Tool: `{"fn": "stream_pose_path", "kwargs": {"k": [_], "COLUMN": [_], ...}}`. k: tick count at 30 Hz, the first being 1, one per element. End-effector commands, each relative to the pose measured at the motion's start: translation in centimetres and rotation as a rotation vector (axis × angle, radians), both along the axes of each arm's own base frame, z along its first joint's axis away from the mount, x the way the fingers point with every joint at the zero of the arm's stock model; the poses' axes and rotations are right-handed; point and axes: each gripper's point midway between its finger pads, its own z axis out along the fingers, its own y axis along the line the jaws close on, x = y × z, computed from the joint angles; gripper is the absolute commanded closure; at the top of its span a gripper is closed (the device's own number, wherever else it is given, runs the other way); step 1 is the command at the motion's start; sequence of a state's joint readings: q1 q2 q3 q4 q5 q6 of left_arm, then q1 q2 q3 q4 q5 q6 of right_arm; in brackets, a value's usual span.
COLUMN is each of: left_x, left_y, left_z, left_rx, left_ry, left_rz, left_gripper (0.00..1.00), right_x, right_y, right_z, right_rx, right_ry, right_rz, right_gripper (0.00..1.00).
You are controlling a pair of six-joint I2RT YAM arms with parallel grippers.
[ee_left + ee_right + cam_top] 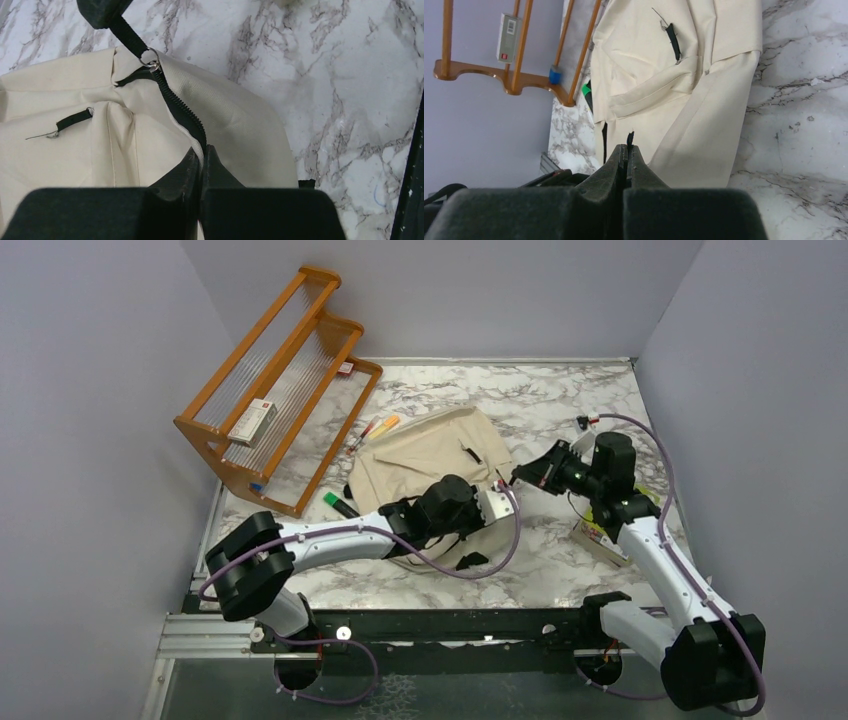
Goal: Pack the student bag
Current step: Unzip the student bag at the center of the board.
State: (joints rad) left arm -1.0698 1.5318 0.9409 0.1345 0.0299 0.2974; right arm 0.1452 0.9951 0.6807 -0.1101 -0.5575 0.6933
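Note:
The student bag (430, 450) is a beige canvas backpack lying flat in the middle of the marble table. My left gripper (503, 492) is at its right edge. In the left wrist view the left gripper (202, 150) is shut on the bag's cloth (125, 145) along the black zipper line (177, 105). My right gripper (522, 477) is shut on the black zipper pull strap (131, 37), which runs to the metal slider (152, 65). In the right wrist view the right gripper (628, 147) pinches the strap, whose tip (629, 137) sticks out, with the bag (674, 90) beyond.
A wooden rack (270, 380) stands at the back left with a small box (250, 422) on it. Pens (375, 430) lie at the bag's far-left corner and a green marker (335, 502) at its left. A yellow-green box (600, 535) lies under the right arm.

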Motion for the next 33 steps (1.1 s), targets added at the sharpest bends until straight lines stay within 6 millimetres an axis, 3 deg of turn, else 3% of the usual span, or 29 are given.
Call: {"fn": "stream_pose_path", "kwargs": {"k": [1, 7, 15, 24, 33], "left_x": [-3.6, -6.8, -8.6, -9.3, -10.0], "left_y": [1.2, 2.4, 4.1, 5.4, 5.5], "left_z": [-2.5, -5.5, -7.9, -8.3, -8.4], "left_rx": [0.051, 0.103, 0.106, 0.118, 0.131], "left_ry": [0.035, 0.041, 0.075, 0.078, 0.094], "left_rz": [-0.096, -0.133, -0.082, -0.074, -0.102], "left_gripper": [1.00, 1.00, 1.00, 1.00, 1.00], "right_x": [2.0, 3.2, 3.2, 6.1, 10.9], "right_y": [-0.9, -1.7, -4.5, -7.8, -6.7], "right_z": [0.7, -1.3, -4.9, -5.3, -5.2], "right_rx": [-0.012, -0.100, -0.233, -0.346, -0.344], "right_ry": [-0.047, -0.030, 0.034, -0.007, -0.089], "right_rz": [-0.096, -0.116, -0.232, -0.414, -0.376], "right_gripper": [0.99, 0.99, 1.00, 0.99, 1.00]}}
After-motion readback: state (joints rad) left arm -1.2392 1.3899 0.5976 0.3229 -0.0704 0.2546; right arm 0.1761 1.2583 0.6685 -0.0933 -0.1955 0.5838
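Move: The right fingers already hold the student bag's black zip pull; its slider hangs some 4 cm below them, 2 cm to the left and 1 cm back. From the left hand, already pinching the bag's rim beside the zip, that slider lies about 5 cm ahead, level sideways, 2 cm higher. The pocket pull lies roughly 5 cm ahead of and 8 cm left of the right hand, 9 cm lower. The near table edge is about 18 cm behind the left hand. Back towards the near table edge and down, with a little drift left, the left hand draws the pinched rim some 9 cm away from the slider, quickly at first, then easing. Meanwhile the right hand keeps the zip pull and sinks about 10 cm, veering right and finally forward, its wrist tilting and turning clockwise. Both grippers stay shut. ##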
